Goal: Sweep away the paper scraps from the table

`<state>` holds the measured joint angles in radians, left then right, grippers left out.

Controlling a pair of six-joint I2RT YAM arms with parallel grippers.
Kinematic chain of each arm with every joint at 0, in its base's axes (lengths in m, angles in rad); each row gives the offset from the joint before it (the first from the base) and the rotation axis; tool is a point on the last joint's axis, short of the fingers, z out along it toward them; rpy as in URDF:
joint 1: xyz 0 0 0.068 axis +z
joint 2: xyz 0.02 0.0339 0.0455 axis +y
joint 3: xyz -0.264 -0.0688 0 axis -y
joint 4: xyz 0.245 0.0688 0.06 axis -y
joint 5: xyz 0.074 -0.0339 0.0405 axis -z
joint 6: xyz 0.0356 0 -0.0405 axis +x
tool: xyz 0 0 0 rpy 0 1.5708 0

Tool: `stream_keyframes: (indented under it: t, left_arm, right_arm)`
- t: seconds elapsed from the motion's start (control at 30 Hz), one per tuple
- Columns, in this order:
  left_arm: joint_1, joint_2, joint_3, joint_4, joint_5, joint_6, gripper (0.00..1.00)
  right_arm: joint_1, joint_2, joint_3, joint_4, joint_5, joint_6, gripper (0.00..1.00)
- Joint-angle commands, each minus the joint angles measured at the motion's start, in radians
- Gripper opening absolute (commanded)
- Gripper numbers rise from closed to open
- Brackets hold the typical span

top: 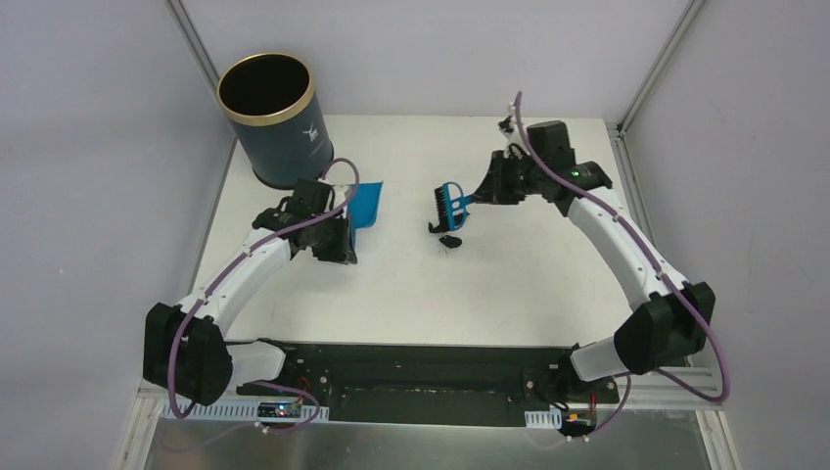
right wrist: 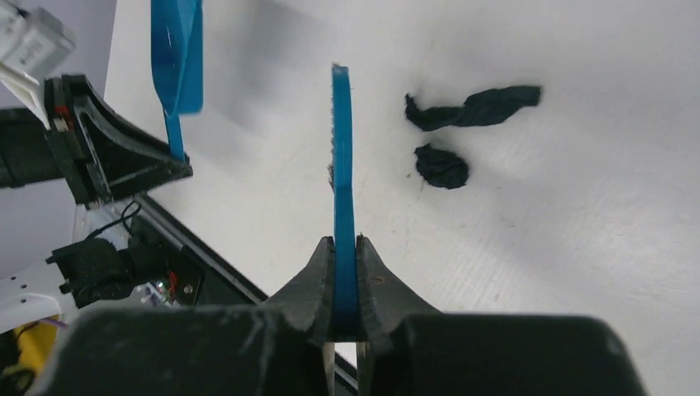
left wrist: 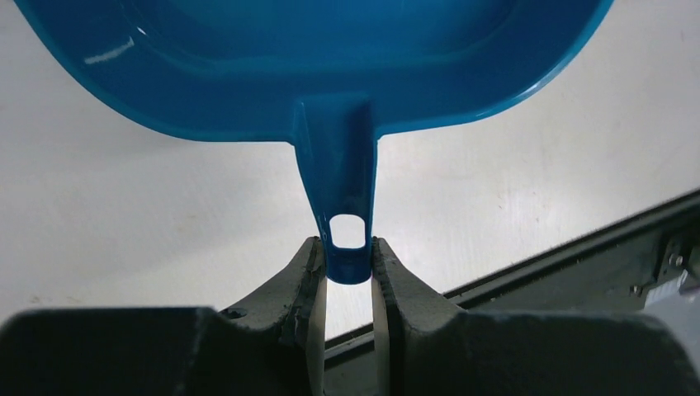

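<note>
On the white table [top: 411, 294], two dark crumpled paper scraps [right wrist: 475, 107] [right wrist: 442, 165] lie close together; from above they show as a dark bit [top: 451, 241] just below the brush. My right gripper [right wrist: 345, 243] [top: 482, 196] is shut on the handle of the blue hand brush [right wrist: 342, 148] [top: 452, 203], which is held over the scraps. My left gripper [left wrist: 348, 247] [top: 350, 220] is shut on the end of the handle of the blue dustpan [left wrist: 330, 49] [top: 370, 201], left of the brush. No scraps show in the visible part of the pan.
A dark blue bin with a gold rim [top: 269, 117] stands at the back left corner, just behind the dustpan. Grey walls close in the table on three sides. The black front rail [top: 421, 367] runs between the arm bases.
</note>
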<state>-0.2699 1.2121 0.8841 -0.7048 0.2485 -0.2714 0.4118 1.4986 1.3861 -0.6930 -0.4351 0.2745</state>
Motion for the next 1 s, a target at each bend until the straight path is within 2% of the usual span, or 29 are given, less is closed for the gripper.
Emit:
stream_keyframes:
  t: [0.0, 0.17, 0.3, 0.43, 0.57, 0.8, 0.87, 0.97]
  left_arm:
    - [-0.135, 0.064, 0.144, -0.12, 0.009, 0.063, 0.0]
    - [-0.276, 0.181, 0.241, -0.336, -0.143, 0.087, 0.0]
    - [-0.355, 0.255, 0.279, -0.429, -0.133, 0.095, 0.0]
    - [-0.449, 0.324, 0.326, -0.487, -0.119, 0.094, 0.0]
    - [-0.509, 0.395, 0.364, -0.485, -0.108, 0.084, 0.0]
    - [-0.645, 0.528, 0.359, -0.331, -0.133, 0.014, 0.02]
    - [-0.666, 0.566, 0.367, -0.318, -0.123, 0.003, 0.05]
    - [-0.693, 0.596, 0.38, -0.311, -0.159, -0.011, 0.16]
  right_arm:
    - [-0.061, -0.104, 0.055, -0.001, 0.113, -0.125, 0.0]
    - [-0.064, -0.092, 0.119, -0.069, 0.259, -0.415, 0.0]
    - [-0.064, -0.075, 0.162, -0.111, 0.299, -0.613, 0.0]
    - [-0.064, 0.006, 0.248, -0.153, 0.405, -0.752, 0.0]
    - [-0.064, 0.063, 0.291, -0.188, 0.407, -0.75, 0.0]
    - [-0.063, 0.043, 0.183, -0.085, 0.406, -0.695, 0.0]
    - [-0.063, 0.052, 0.186, -0.102, 0.402, -0.693, 0.0]
    - [-0.064, 0.057, 0.183, -0.118, 0.394, -0.694, 0.0]
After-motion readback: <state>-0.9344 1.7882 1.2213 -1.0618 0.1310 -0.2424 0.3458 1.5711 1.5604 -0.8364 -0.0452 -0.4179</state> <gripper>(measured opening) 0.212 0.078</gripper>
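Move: The left hand holds the dustpan by its handle. From this hand the small dark scrap lies about 20 cm to the right, 5 cm ahead and 11 cm lower, with the long dark scrap some 5 cm beyond the small one. From the right hand, which holds the brush, the small scrap is roughly 20 cm below, 4 cm ahead and 4 cm to the left, and the long scrap 9 cm ahead, also 4 cm to the left. Still gripping the dustpan, the left hand swings about 11 cm back and 10 cm right, sinking to bring the pan low on the near side of the scraps; it turns clockwise until its fingers point nearly straight down. The right hand keeps the brush in its grip and pulls away about 10 cm right and 7 cm forward, rising 4–5 cm then sinking back, its fingers swinging from leftward to mostly forward and down. ##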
